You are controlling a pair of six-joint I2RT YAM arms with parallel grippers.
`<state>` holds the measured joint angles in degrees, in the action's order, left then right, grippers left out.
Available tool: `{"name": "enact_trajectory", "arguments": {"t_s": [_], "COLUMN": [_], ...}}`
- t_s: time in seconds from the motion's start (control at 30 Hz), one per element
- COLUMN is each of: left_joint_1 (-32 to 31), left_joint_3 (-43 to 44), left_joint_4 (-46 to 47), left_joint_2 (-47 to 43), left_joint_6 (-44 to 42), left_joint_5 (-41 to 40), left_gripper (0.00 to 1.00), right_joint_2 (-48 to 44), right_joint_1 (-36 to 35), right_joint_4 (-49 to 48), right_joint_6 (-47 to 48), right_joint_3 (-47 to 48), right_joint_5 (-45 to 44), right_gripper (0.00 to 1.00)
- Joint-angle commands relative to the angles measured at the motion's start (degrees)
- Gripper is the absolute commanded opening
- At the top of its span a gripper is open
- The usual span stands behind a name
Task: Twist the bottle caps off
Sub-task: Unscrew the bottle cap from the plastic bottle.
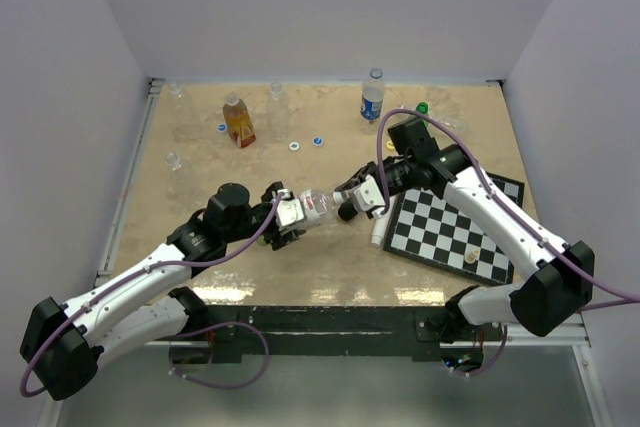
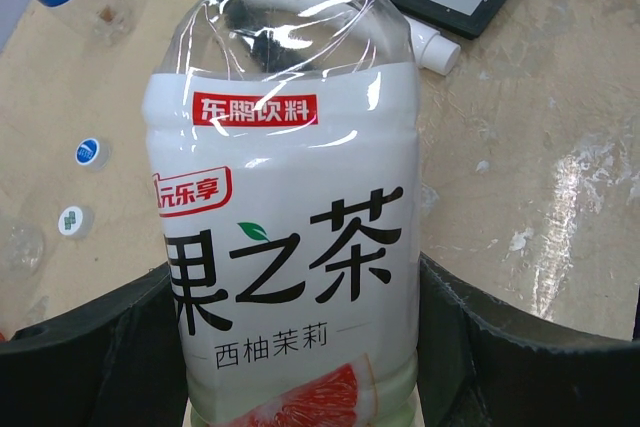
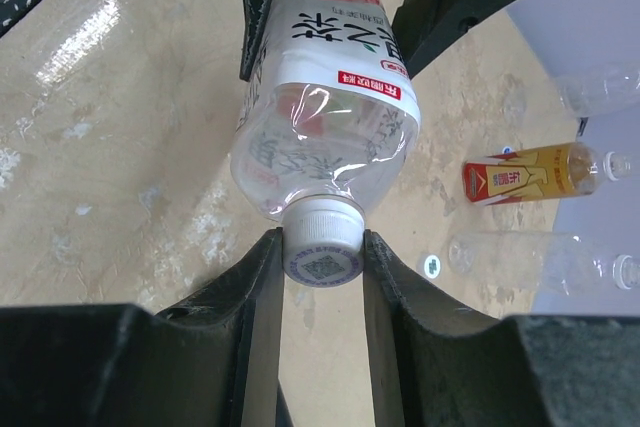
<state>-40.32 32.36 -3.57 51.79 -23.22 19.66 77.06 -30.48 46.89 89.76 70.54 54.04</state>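
A clear bottle (image 1: 316, 208) with a white label lies level above the table, stretched between my two grippers. My left gripper (image 1: 289, 215) is shut on its labelled body (image 2: 290, 197), with black fingers (image 2: 480, 347) pressed against both sides. The bottle's white cap (image 3: 322, 242) sits pinched between the pads of my right gripper (image 3: 322, 259), which is shut on it. In the top view the right gripper (image 1: 350, 203) meets the bottle's neck end. An amber bottle (image 1: 238, 120) and a blue-labelled bottle (image 1: 372, 97) stand at the back.
A chessboard (image 1: 455, 222) lies at the right with a white tube (image 1: 379, 230) along its left edge. Loose caps (image 1: 294, 146) (image 1: 318, 140) lie mid-table, a green one (image 1: 422, 107) at the back. Clear bottles (image 1: 277, 95) line the rear wall.
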Motion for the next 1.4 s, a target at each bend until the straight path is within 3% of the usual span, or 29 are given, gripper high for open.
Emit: {"name": "enact_trajectory", "arguments": {"t_s": [0.0, 0.07, 0.17, 0.37, 0.63, 0.87, 1.1, 1.37], "left_joint_1": [0.7, 0.8, 0.8, 0.8, 0.7, 0.7, 0.8, 0.8], "left_joint_3": [1.0, 1.0, 0.9, 1.0, 1.0, 1.0, 0.9, 0.9], "left_joint_4": [1.2, 1.2, 1.2, 1.2, 1.4, 1.4, 1.3, 1.3], "left_joint_2": [0.0, 0.0, 0.0, 0.1, 0.0, 0.3, 0.2, 0.2], "left_joint_6": [1.6, 1.6, 1.6, 1.6, 1.8, 1.9, 1.8, 1.7], "left_joint_5": [-3.3, -3.3, -3.5, -3.5, -3.7, -3.6, -4.2, -4.1], "left_gripper": [0.0, 0.0, 0.0, 0.0, 0.0, 0.0, 0.0, 0.0], "right_joint_2": [-2.8, -3.1, -3.8, -5.8, -9.0, -5.7, 3.9, 6.9], "right_joint_1": [0.1, 0.1, 0.7, 3.5, 9.7, 10.5, 10.5, 10.4], "right_joint_4": [0.3, -1.4, -4.5, -5.1, -2.7, -8.7, -5.2, -5.7], "right_joint_6": [-1.9, -6.3, -14.6, -23.4, -30.2, -51.2, -57.8, -60.3], "right_joint_3": [-0.9, -0.9, -0.8, -1.3, -2.6, -0.9, 4.9, 5.5], "right_joint_5": [2.4, 1.8, 0.6, 0.5, -0.3, 5.4, 9.5, 9.8], "right_gripper": [0.32, 0.47, 0.6, 0.72, 0.75, 0.76, 0.75, 0.75]}}
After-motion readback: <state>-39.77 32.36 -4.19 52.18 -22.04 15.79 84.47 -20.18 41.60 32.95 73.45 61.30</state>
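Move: The bottle cap is already between my right fingers. From my left hand, which grips the bottle by its body, it lies some 11 cm to the right, 3 cm ahead and 5 cm higher. On the table, roughly 17 cm below my right hand, the microphone's middle is 12 cm ahead and 8 cm right; the white tube 5 cm ahead and 12 cm right; the loose blue-topped cap 24 cm ahead and 5 cm left. I open my right fingers to let the cap go and back off about 5 cm to the right, rising slightly and edging forward, then come part-way back left while sinking. All along I roll that wrist about 60 degrees clockwise, looking along its fingers, undoing the last unscrewing twist. My left hand keeps its grip on the bottle and eases about 1 cm forward and left. ##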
